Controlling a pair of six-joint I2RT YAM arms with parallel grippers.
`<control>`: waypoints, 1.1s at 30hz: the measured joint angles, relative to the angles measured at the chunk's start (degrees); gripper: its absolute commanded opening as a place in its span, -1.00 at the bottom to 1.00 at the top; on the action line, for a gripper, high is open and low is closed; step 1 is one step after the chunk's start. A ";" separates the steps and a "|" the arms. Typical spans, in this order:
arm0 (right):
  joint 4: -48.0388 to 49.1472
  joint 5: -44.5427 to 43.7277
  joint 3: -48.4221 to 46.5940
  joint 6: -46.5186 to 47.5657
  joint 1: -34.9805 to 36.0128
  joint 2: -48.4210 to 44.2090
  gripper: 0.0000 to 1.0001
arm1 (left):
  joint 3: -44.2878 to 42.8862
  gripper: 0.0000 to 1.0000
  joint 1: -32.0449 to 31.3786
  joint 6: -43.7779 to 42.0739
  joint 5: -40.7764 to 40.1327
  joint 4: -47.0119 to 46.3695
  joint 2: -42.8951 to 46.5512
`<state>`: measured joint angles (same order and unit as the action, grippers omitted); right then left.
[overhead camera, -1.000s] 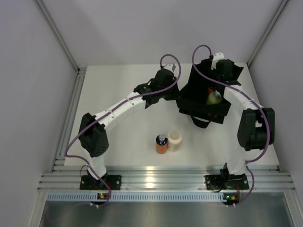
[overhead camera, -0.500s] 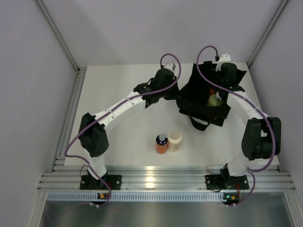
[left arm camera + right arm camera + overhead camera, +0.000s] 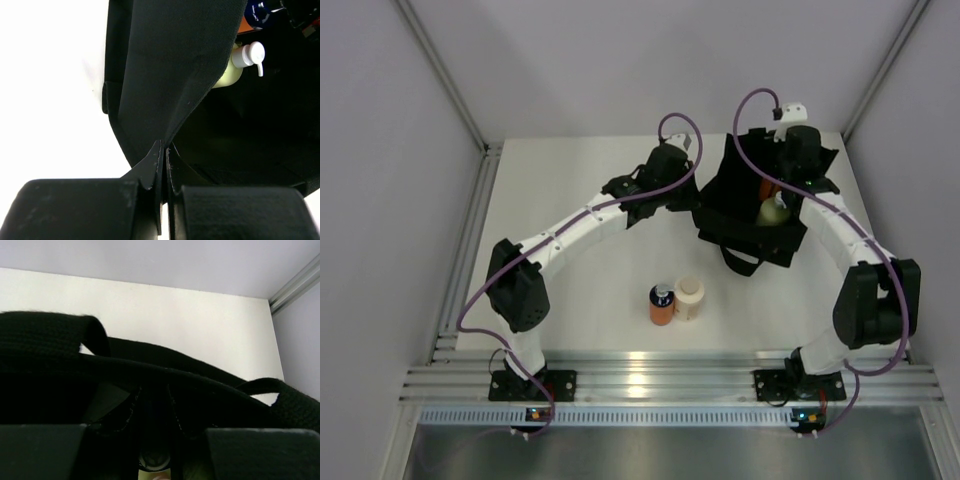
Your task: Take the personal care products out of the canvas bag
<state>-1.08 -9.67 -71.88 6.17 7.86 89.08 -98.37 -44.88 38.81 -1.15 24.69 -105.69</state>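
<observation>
The black canvas bag (image 3: pixel 750 225) stands at the back right of the table. My left gripper (image 3: pixel 694 205) is shut on its left rim; in the left wrist view the jaws (image 3: pixel 165 146) pinch the fabric edge (image 3: pixel 165 75). Inside lie a yellow-green pump bottle (image 3: pixel 231 70) (image 3: pixel 773 211) and an orange bottle (image 3: pixel 765 190) with a dark blue cap (image 3: pixel 256 12). My right gripper (image 3: pixel 784 182) reaches down into the bag, its fingers (image 3: pixel 154 390) shut on the black fabric. Another orange bottle (image 3: pixel 661 305) and a beige cylinder (image 3: pixel 689 297) stand on the table.
Black strap handles (image 3: pixel 60 335) cross in front of the right wrist camera. A loose strap (image 3: pixel 742 260) hangs off the bag's near side. Grey walls with aluminium rails (image 3: pixel 470 240) close in the table left, right and behind.
The right arm's elbow has swung outward and toward the near edge while its gripper rose. The left arm and the bag have stayed put.
</observation>
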 measured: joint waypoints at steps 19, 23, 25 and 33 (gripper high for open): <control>-6.71 -5.18 -8.81 2.36 5.84 -6.67 -1.00 | 0.00 -1.00 0.00 0.00 -0.02 0.13 0.00; -9.92 -6.73 -10.80 3.15 8.59 -7.54 -1.00 | 0.00 -1.00 0.00 0.00 0.00 0.13 0.00; -11.56 -7.37 -11.93 3.39 10.10 -7.96 -1.00 | 0.00 -1.00 0.00 0.02 0.00 0.13 -0.02; -16.85 -10.05 -15.39 3.78 14.16 -12.44 -1.00 | 0.00 -1.00 0.00 0.02 0.02 0.15 -0.02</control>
<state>-17.93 -19.73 -87.26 9.96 22.02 76.64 -98.37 -44.88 38.83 -1.13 24.84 -105.71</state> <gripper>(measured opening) 0.194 0.019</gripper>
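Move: The right hand already holds the orange pump bottle by its pump, the body hanging about 8 cm below it. The cream bottle, where the cleared products stand, is some 32 cm back, 23 cm to its left and 18 cm down; the dark-capped orange bottle is about 6 cm farther left and 2 cm nearer the base. The green bottle in the bag is 11 cm back, 2 cm left and 12 cm below. From the left hand, the cream bottle lies about 20 cm back, 2 cm left and 17 cm down. Upward first, about 16 cm, then increasingly back and to the left (some 7 cm each way), the right hand draws the orange pump bottle up out of the canvas bag, past the green bottle, its grip on the pump unchanged and its fingertips tipping up some 10 degrees. The left hand stays put, still pinching the bag's rim. ##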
